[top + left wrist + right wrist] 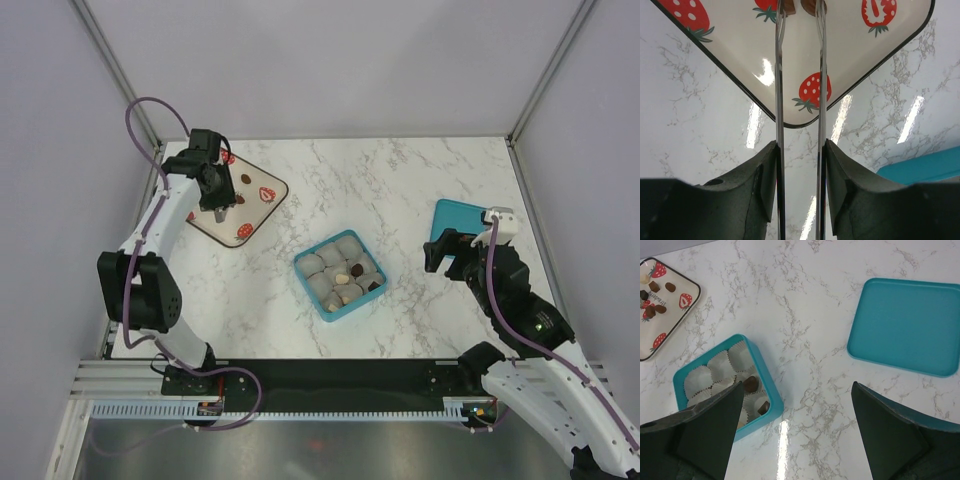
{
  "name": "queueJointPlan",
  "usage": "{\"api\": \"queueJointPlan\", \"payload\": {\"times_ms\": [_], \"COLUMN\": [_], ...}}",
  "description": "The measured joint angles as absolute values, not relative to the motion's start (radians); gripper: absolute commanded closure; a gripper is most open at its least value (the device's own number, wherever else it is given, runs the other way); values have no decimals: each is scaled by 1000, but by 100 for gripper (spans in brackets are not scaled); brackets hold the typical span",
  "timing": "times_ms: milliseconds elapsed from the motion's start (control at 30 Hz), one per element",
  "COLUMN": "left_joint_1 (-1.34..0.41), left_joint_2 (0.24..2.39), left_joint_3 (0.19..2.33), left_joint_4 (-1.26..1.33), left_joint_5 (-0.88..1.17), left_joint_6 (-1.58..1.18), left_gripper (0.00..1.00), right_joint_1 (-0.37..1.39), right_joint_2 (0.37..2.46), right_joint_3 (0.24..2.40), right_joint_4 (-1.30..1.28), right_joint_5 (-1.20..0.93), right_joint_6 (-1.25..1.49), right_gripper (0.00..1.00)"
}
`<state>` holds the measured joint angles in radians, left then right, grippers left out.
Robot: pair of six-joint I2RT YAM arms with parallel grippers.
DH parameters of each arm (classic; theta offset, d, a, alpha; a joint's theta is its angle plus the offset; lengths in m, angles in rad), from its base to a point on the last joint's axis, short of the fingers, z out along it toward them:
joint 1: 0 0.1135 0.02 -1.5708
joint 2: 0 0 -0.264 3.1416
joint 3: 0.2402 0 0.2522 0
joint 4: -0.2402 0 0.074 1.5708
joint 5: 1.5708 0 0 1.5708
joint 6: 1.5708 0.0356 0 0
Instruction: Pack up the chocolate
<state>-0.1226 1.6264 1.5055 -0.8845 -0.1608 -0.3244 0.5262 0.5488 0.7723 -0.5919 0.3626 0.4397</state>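
Observation:
The chocolate lies in two places. Several brown pieces [670, 287] rest on the strawberry-print plate [262, 210], and others sit in paper cups in the teal box [340, 312], such as a dark one [751, 384]. My left gripper [216, 200] hovers over the plate [850, 50], shut on metal tweezers [779, 100]. The tweezers' blades stand apart and run up to two brown pieces [815, 5] at the top edge of the left wrist view; the tips are cut off there. My right gripper [795, 435] is open and holds nothing, between the box [765, 385] and the lid.
A teal lid [905, 335] lies flat at the right, partly under my right gripper [447, 252]. A teal edge of the box [925, 167] shows low right in the left wrist view. Cage posts and grey walls enclose the marble table.

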Motion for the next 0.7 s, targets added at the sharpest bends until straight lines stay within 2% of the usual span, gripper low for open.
{"api": "queueJointPlan", "payload": {"times_ms": [267, 700], "left_joint_1": [-104, -83], "left_joint_2": [1770, 1798], "left_joint_3": [1505, 1505], "left_joint_4": [-835, -814], "left_joint_5": [-147, -171], "left_joint_6": [-342, -348], "left_gripper": [52, 52], "right_joint_1": [526, 526], "right_joint_2": [550, 572], "right_joint_3": [772, 772], "right_joint_4": [-591, -586], "right_joint_5": [363, 368], "right_joint_6": [433, 422], "right_gripper": [3, 3]}}
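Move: My left hand, already holding the tongs, is over the near corner of the tray. The square brown chocolate lies about 10 cm ahead, 2 cm left and 13 cm below it. A round brown chocolate sits some 3 cm to the right of the square one; another brown piece is about 6 cm beyond the square one and 1 cm farther left. From my idle right hand the square chocolate lies about 26 cm ahead, 51 cm left and 20 cm below. I lower my left hand about 6 cm, bringing the tongs down over the tray towards the square brown chocolate while reaching some 2 cm farther forward. My wrist tips slightly more downward. Once the sinking stops, I ease about 1 cm to the left at that height, keeping my half-open grip on the tongs so their arms stay apart. ##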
